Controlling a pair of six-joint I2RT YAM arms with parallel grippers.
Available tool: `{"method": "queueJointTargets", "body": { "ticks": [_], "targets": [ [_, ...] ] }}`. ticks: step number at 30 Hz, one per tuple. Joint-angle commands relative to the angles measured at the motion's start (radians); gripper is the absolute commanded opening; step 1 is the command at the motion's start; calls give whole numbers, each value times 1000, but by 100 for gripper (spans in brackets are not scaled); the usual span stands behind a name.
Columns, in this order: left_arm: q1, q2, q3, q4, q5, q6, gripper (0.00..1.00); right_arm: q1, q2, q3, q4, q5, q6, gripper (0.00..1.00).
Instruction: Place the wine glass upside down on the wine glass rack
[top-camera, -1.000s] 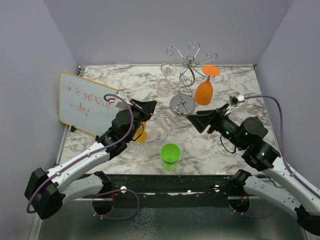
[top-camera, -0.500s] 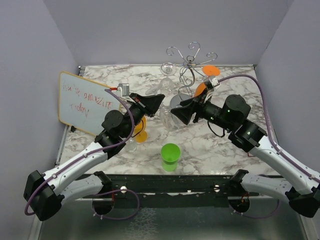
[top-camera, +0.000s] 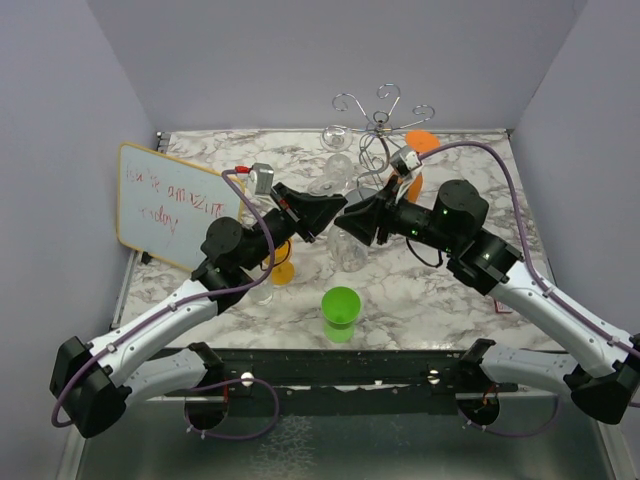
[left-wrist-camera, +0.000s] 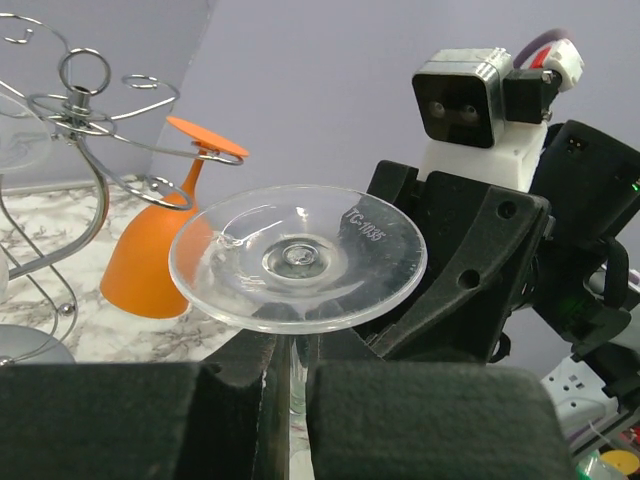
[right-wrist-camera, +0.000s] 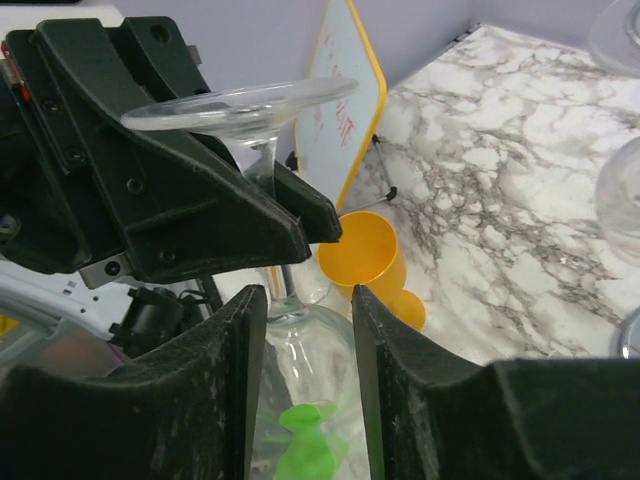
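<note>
A clear wine glass (left-wrist-camera: 297, 255) is upside down, foot on top, above the table's middle. My left gripper (left-wrist-camera: 290, 375) is shut on its thin stem just under the foot. My right gripper (right-wrist-camera: 305, 320) faces it from the other side, a finger on each side of the bowl (right-wrist-camera: 305, 375). From above, both grippers meet at the glass (top-camera: 347, 247), left (top-camera: 318, 215) and right (top-camera: 352, 222). The chrome wine glass rack (top-camera: 375, 140) stands behind them at the back. It also shows at the left of the left wrist view (left-wrist-camera: 85, 120).
An orange wine glass (left-wrist-camera: 160, 265) hangs upside down on the rack, and a clear one (top-camera: 337, 137) hangs on its left arm. A green cup (top-camera: 341, 312) stands near the front, an orange cup (top-camera: 283, 268) to its left. A whiteboard (top-camera: 175, 205) leans at the left.
My right arm has swung left to the glass, and its jaws are closing around the bowl. My left gripper has carried the glass up and to the right towards it.
</note>
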Motion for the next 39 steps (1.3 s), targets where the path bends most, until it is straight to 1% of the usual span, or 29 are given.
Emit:
{"method": "queueJointTargets", "body": {
  "ticks": [1,9,13,17,19,23,28,35,39],
  "targets": [
    [2,8,44,90,99,4,0,7,15,30,9,-45,-19,41],
    [2,18,50,133,170,-5,0,7,36,14,37,-100,-26,19],
    [1,20,47,156,188,-16,0,8,25,-10,61,-92,-30,1],
    [1,16,39,165,191,-19,1,7,7,-34,103,-73,-36,1],
    [1,13,34,164,185,-23,15,7,-9,-54,128,-52,-40,1],
    [1,17,32,165,183,-30,30,7,-47,-100,201,-20,-43,1],
    [1,22,29,165,177,-33,43,7,-87,-150,272,40,-41,1],
    [1,20,5,165,156,-38,76,7,-161,-223,331,198,-31,1],
    [2,-2,-22,162,145,-30,90,7,-221,-286,358,307,-53,1]
  ]
}}
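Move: About 2 cm to the left of the open right fingers, level with them, is the stem of the upside-down wine glass, which the left fingers still grip at their own point. From the right hand, the rack stands some 27 cm ahead and 5 cm right, and the orange glass hanging on it roughly 20 cm ahead, 14 cm right and 5 cm lower. The green glass stands about 8 cm back, 2 cm left and 25 cm below. Closing on the stem just below the left fingers, the right hand eases about 1 cm left and 1 cm back until it pinches the stem. The left fingers then spread wide and let go, that hand drifting 2.5 cm back and 2 cm up overall, while the right keeps its pinch and carries the glass some 4 cm to the right, away from the left hand, finally also a little forward. ##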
